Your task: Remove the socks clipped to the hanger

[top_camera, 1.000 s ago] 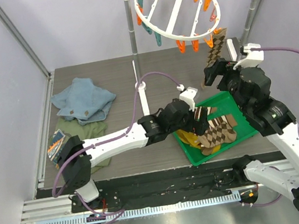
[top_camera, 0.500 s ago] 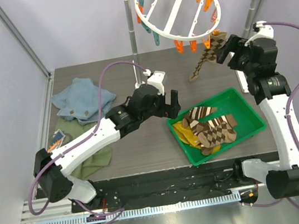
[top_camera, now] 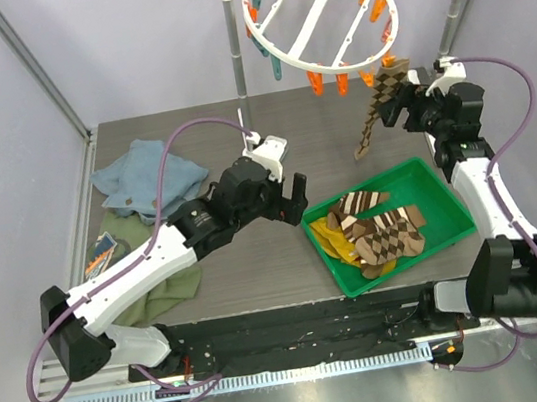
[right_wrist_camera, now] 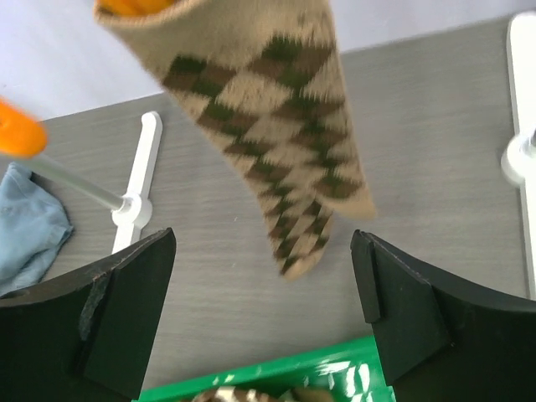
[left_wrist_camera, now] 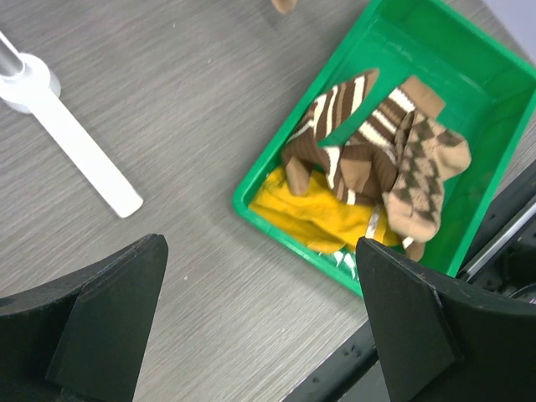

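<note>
The white ring hanger [top_camera: 272,52] hangs from the rail at the back, its orange and teal clips dangling. One diamond-patterned sock [top_camera: 380,103] hangs from an orange clip [top_camera: 387,62] on its right side. My right gripper [top_camera: 405,100] is open just right of that sock. In the right wrist view the sock [right_wrist_camera: 285,142] dangles ahead of the open gripper [right_wrist_camera: 264,239], touching neither finger. Striped socks [top_camera: 360,205], diamond socks [top_camera: 395,238] and a mustard sock [top_camera: 333,237] lie in the green tray [top_camera: 442,175]. My left gripper [top_camera: 293,197] is open and empty over the table, left of the tray [left_wrist_camera: 293,117].
A blue cloth [top_camera: 149,178] and an olive-green cloth [top_camera: 154,248] lie at the left, with a small packet [top_camera: 102,251] beside them. The grey stand's poles [top_camera: 238,64] [top_camera: 456,1] rise at the back. One of its white feet [left_wrist_camera: 79,159] lies under my left arm.
My left gripper has pulled back left from over the tray. My right arm has come down beside the hanging diamond sock. The hanger has swung a little.
</note>
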Robot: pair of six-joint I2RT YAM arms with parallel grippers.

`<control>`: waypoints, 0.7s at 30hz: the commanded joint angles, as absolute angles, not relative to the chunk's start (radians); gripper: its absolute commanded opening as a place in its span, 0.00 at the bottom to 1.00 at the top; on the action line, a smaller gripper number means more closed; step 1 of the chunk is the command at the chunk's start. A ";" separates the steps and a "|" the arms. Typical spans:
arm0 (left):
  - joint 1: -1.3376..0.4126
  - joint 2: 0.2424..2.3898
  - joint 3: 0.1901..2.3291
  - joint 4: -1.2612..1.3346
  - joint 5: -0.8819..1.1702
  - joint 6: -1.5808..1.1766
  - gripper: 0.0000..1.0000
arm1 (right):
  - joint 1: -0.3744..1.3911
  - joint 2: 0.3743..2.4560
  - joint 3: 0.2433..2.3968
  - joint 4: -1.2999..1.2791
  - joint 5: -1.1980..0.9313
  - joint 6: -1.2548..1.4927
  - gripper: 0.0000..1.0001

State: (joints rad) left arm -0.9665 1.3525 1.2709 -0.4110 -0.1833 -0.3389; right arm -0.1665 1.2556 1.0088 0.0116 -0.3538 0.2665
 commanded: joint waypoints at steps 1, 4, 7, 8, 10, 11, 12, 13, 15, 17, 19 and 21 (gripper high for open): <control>-0.968 1.301 1.258 -0.416 -0.183 -0.314 1.00 | -0.189 1.307 1.034 0.241 -0.449 0.121 0.96; -0.968 1.281 1.253 -0.411 -0.175 -0.318 1.00 | -0.206 1.365 1.048 0.259 -0.504 0.086 0.97; -0.968 1.261 1.247 -0.405 -0.158 -0.316 1.00 | -0.219 1.443 1.074 0.325 -0.612 0.069 0.97; -0.968 1.258 1.244 -0.403 -0.158 -0.316 1.00 | -0.221 1.466 1.086 0.331 -0.644 0.060 0.97; -0.969 1.249 1.241 -0.399 -0.163 -0.308 1.00 | -0.222 1.529 1.124 0.347 -0.701 0.051 0.97; -0.968 1.247 1.239 -0.399 -0.166 -0.307 1.00 | -0.222 1.548 1.137 0.351 -0.715 0.051 0.96; -0.968 1.246 1.238 -0.396 -0.173 -0.304 1.00 | -0.222 1.583 1.156 0.354 -0.748 0.054 0.95; -0.968 1.249 1.239 -0.399 -0.181 -0.299 1.00 | -0.222 1.594 1.164 0.370 -0.771 0.073 0.93; -0.968 1.247 1.241 -0.403 -0.202 -0.291 1.00 | -0.222 1.615 1.166 0.394 -0.845 0.098 0.87; -0.969 1.247 1.241 -0.400 -0.213 -0.281 1.00 | -0.222 1.620 1.161 0.428 -0.882 0.138 0.72; -0.968 1.250 1.236 -0.397 -0.213 -0.281 1.00 | -0.221 1.606 1.144 0.445 -0.871 0.161 0.31; -0.968 1.256 1.236 -0.394 -0.210 -0.282 1.00 | -0.218 1.574 1.100 0.446 -0.838 0.181 0.16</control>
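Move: The checkered sock hangs about 7 cm ahead of my right hand and 2 cm to its left, its middle near fingertip height. The orange clip on its cuff is some 7 cm ahead, 3 cm left and 7 cm above me; another orange clip is roughly 8 cm ahead, 9 cm left, 5 cm up. The green bin lies 12 cm back, 1 cm right, 25 cm below. From my left hand the sock is some 20 cm ahead and 22 cm right, at about its height. I push my open right hand forward about 6 cm to the hanging checkered sock while sinking some 4 cm to its lower part, below the clip. The hand turns some 20 degrees counter-clockwise and slips a little left near the end, as the fingers swing most of the way shut and begin to pinch the sock between them. ##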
